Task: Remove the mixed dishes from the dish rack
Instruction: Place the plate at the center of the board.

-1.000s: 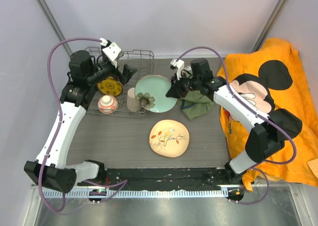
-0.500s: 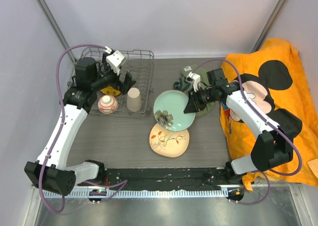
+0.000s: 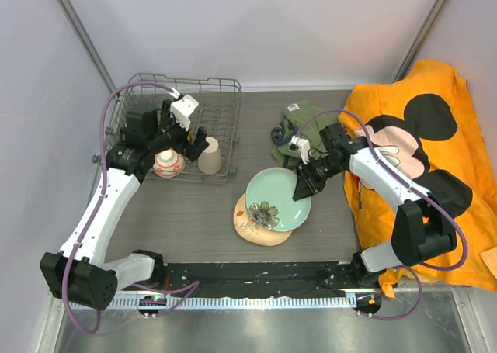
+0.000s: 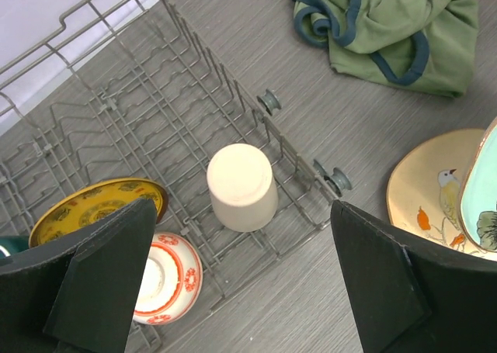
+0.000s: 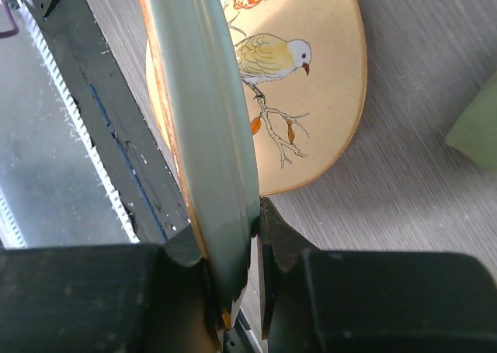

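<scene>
My right gripper is shut on the rim of the pale green plate, which hangs tilted over the cream floral plate on the table. In the right wrist view the fingers pinch the green plate's edge above the bird-painted plate. My left gripper hangs open over the dish rack, above the upside-down beige cup. The left wrist view shows the cup, the red-and-white bowl and the yellow plate in the rack, with nothing between the fingers.
An olive-green cloth lies behind the plates, right of the rack. An orange cartoon-mouse blanket covers the table's right side. A black rail runs along the near edge.
My right gripper has carried the pale green plate from beside the rack forward, over the cream plate. My left gripper came from the rack's back toward the cup and opened wider.
</scene>
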You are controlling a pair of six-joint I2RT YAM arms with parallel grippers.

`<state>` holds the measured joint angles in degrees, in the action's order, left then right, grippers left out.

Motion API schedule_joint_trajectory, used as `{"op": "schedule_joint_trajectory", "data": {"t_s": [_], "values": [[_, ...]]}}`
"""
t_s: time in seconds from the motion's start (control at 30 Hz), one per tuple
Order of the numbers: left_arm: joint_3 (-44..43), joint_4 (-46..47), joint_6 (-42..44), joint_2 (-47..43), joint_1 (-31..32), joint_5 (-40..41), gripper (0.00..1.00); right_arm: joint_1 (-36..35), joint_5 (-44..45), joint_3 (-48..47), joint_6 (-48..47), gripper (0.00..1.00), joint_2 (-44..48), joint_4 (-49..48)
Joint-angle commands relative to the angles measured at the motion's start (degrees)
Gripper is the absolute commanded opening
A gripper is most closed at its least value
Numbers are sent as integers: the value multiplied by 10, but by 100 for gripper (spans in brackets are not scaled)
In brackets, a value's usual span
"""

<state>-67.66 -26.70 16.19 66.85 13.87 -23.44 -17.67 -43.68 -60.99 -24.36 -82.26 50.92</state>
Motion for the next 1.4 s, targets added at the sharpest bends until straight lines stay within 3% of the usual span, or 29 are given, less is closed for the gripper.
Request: {"op": "schedule_joint_trajectory", "data": {"t_s": [0.0,0.6,0.7,0.87,0.97,1.37], "values": [[7,6,20,-20,2,16,100,-3,-70,-10,-14,1,-34,-20],[32,13,31,-19,2,13,100,-7,-52,-40,26,1,-142,-88],[33,12,34,-18,1,12,100,-16,-33,-39,31,9,-151,-96],[34,12,35,-19,1,10,100,-28,-10,-34,42,35,-149,-107],[34,11,34,-19,2,9,100,-32,3,-29,48,46,-143,-119],[41,9,47,-18,2,14,100,-47,69,-10,60,56,-106,-123]]}}
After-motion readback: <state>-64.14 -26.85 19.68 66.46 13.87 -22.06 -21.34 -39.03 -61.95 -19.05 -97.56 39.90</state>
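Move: The right hand holds the green plate by its right rim, tilted down to the left. Its landing place, the bird plate, lies about 10 cm to that hand's left, 5 cm back and 9 cm below. The green cloth is about 16 cm ahead and 1 cm to the right, about as low; the upturned cup in the rack is some 9 cm ahead and 25 cm left. From the left hand the bird plate is roughly 16 cm back, 19 cm right and 24 cm below. The right hand, still pinching the green plate's right rim, lowers it about 5 cm onto the bird plate, quickly at first and then easing off, as the fingers tip some 10 degrees and the hand drifts a couple of centimetres forward and left. It then opens its fingers to about half, letting go of the rim while still straddling it and creeping another centimetre forward and down; the empty, wide-open left hand sinks about 2.5 cm near the rack. ##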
